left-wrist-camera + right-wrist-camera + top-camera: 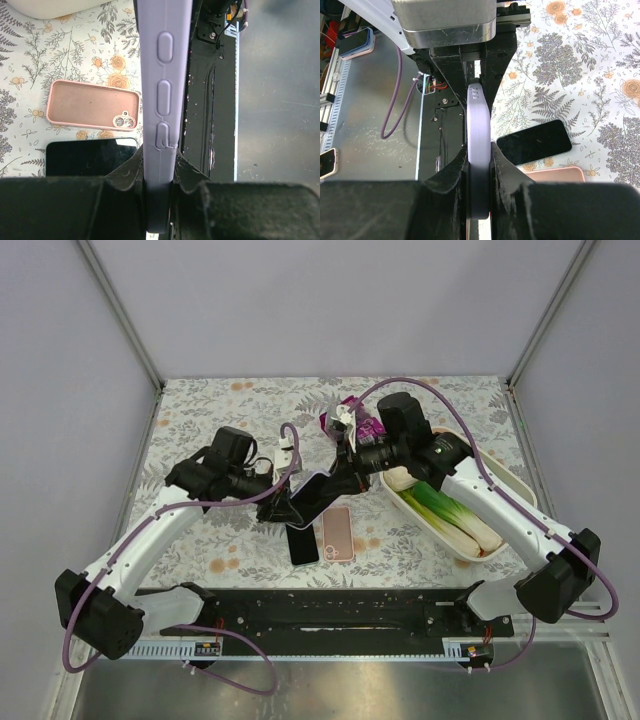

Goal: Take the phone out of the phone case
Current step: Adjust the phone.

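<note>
A lavender phone case (310, 496) is held in the air over the table's middle, one end in each gripper. From above its upper face looks dark, so the phone seems to sit in it. My left gripper (159, 170) is shut on the case's edge (162, 90), just below the moulded buttons. My right gripper (479, 155) is shut on the opposite end of the case (478, 120), with the left gripper's fingers (492, 65) facing it. Seen from above, the left gripper (275, 508) is at the lower left end and the right gripper (338, 478) at the upper right.
An empty pink case (337, 533) and a bare black phone (303, 545) lie on the flowered cloth below the held case. A white tub (506, 480) with leeks stands at the right, a purple packet (355, 420) behind. A black rail (330, 615) runs along the near edge.
</note>
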`<state>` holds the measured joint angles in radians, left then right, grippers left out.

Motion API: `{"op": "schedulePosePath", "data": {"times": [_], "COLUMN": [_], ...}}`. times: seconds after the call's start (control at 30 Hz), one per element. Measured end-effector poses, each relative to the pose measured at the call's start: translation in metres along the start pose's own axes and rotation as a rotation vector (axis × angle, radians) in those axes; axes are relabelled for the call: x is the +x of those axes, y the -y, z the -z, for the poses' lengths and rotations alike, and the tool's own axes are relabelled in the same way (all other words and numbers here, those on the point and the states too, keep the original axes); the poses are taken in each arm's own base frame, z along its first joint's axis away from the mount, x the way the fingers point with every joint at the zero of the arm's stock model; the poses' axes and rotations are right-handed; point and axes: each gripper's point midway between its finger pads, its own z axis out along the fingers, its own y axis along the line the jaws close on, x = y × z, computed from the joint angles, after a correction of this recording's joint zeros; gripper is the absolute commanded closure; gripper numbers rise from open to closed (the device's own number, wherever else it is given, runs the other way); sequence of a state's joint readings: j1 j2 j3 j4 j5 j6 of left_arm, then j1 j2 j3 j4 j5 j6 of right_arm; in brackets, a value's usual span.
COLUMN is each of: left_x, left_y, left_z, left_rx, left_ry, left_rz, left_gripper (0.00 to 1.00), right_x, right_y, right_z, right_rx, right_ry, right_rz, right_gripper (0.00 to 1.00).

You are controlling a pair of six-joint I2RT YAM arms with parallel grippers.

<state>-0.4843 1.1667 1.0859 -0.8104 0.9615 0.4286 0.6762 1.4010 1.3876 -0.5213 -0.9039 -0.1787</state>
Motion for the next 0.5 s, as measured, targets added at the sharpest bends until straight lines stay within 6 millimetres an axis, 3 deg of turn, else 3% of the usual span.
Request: {"op": "schedulePosePath", "data": {"times": [0.07, 0.13, 0.33, 0.5], "left_x": [0.0, 0.001, 0.003, 0.004], "left_y": [0.001, 0.001, 0.001, 0.005], "left_z": [0.0, 0.0, 0.002, 0.005], "left_rx": [0.003, 0.004, -0.005, -0.014], "left_ry": [0.0, -0.001, -0.012, -0.015], "left_rz": [0.001, 0.001, -0.01, -0.027], "left_gripper": [1.0, 1.0, 1.0, 1.0], "right_x": [0.0, 0.0, -0.005, -0.011], "right_y": [0.0, 0.0, 0.004, 0.005], "right_z": [0.0, 0.0, -0.001, -0.002], "right_rx": [0.0, -0.001, 0.024, 0.032], "right_ry": [0.0, -0.001, 0.015, 0.035], "right_rz": [0.0, 0.0, -0.013, -0.011], "right_gripper": [0.96, 0.78, 0.38, 0.37]}}
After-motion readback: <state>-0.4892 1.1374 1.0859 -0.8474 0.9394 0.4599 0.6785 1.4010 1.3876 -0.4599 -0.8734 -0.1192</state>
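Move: The phone in its lilac case is already held up between both hands, the left fingers on its lower end and the right on its upper. Its middle is some 5 cm right, 4 up and 2 ahead of the left hand, and about 5 cm left, 4 below and 2 back of the right. On the table some 25 cm below the right hand lie the pink case, 6 cm ahead and 2 left, and the black phone, 5 ahead and 10 left. The cased phone is handed over to the left grip: the right fingers, shut on its upper end, open to well over half and let go of it, while that hand eases about 1 cm forward and up, the open fingers still around the end. The left fingers keep their pinch on the lower end, nearly still. ##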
